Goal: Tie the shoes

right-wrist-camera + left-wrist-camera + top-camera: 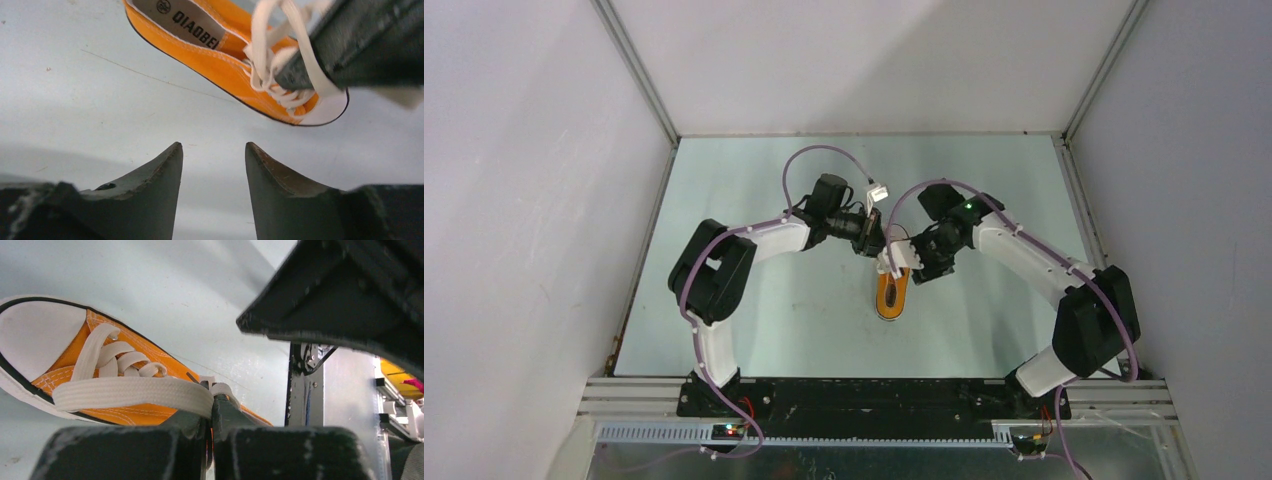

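Observation:
A small orange sneaker (891, 297) with a white toe cap lies on the pale table between both arms, toe pointing away from the bases. My left gripper (212, 402) is shut on a flat white lace (130, 392) that stretches across the shoe (115, 415); in the top view this gripper (871, 238) sits at the shoe's laced middle. My right gripper (213, 146) is open with nothing between its fingers, hovering over bare table beside the shoe (210, 62). In the right wrist view, the left gripper's fingers (320, 55) hold looped lace over the toe.
The table (754, 300) is boxed in by white walls on the left, back and right. A black base rail (874, 395) runs along the near edge. Both arms' purple cables arch over the middle of the table.

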`<state>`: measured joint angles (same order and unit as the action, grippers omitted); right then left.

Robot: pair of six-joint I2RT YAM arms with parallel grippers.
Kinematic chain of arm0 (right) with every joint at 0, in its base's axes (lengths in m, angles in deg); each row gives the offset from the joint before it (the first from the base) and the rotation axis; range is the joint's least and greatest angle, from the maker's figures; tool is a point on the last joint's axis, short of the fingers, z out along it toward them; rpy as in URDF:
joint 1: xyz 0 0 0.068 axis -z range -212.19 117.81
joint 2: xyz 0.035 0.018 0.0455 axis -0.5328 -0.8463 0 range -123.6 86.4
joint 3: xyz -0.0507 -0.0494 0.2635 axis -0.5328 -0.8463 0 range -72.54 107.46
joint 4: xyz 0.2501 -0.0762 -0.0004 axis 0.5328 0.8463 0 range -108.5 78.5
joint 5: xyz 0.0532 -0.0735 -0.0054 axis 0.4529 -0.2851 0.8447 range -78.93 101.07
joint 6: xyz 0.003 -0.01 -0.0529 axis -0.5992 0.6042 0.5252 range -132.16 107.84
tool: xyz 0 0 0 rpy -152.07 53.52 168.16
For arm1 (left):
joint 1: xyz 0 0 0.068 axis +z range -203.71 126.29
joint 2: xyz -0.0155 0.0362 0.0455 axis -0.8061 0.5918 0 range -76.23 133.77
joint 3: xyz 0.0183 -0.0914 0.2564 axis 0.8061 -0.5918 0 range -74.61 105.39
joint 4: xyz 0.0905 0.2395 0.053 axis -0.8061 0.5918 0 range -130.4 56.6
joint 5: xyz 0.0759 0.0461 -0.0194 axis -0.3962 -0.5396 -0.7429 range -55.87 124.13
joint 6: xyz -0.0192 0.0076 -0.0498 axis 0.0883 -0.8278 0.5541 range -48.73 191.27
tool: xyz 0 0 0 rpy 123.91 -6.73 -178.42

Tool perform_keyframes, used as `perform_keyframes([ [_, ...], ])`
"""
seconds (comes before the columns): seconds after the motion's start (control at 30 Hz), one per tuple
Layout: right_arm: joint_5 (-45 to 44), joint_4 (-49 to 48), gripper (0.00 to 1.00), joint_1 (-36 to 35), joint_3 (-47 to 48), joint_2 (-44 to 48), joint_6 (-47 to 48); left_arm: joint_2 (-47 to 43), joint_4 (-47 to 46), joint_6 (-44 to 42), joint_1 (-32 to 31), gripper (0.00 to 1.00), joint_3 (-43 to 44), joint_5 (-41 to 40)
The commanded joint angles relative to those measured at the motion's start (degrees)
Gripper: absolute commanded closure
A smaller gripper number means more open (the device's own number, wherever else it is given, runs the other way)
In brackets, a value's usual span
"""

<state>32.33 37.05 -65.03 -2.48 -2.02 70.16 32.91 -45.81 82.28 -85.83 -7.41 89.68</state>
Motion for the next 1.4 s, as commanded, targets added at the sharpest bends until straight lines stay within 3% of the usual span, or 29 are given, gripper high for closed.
perform_keyframes([
  [0.0,6.09,-1.42,0.51,3.30,0.43,-0.89,-3.89,0.24,2.64,-5.27,-0.06,0.96,2.48,0.83],
  [0.23,12.03,-8.81,0.62,3.76,3.88,-7.92,-9.41,0.16,7.96,-9.90,0.61,0.96,2.84,0.94],
  [0.8,13.99,-10.16,0.66,2.72,6.37,-14.49,-4.88,1.70,7.52,-9.14,0.83,0.96,4.04,1.22],
  [1.13,13.11,-8.89,0.90,2.23,6.37,-15.60,-2.80,1.75,7.69,-9.11,0.91,0.96,4.33,1.01],
  [1.37,11.93,-6.76,1.00,4.51,6.40,-14.38,-2.98,1.69,7.74,-9.16,0.99,0.96,4.41,0.80],
])
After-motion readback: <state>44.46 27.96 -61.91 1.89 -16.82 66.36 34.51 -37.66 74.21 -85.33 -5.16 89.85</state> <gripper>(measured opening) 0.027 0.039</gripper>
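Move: The white lace strand draped at the left fingertips lies about 3 cm ahead of the right hand, 4 cm to its left and 3 cm lower. The shoe's middle is roughly 4 cm to the right hand's left, level ahead and 8 cm below; its foot opening is about 4 cm back from the right hand, 4 cm left and 6 cm down. From the left hand, the draped strand lies some 2 cm to the right and 1 cm back, about level. Down, left and forward, after a brief swing to the right, the open right hand comes in from the shoe's right side by about 4 cm in each direction, tilting roughly 15 degrees. Close beside the left fingertips it closes on the draped lace strand. The left gripper stays shut on its wide lace loop and sinks about 2 cm towards the shoe. ##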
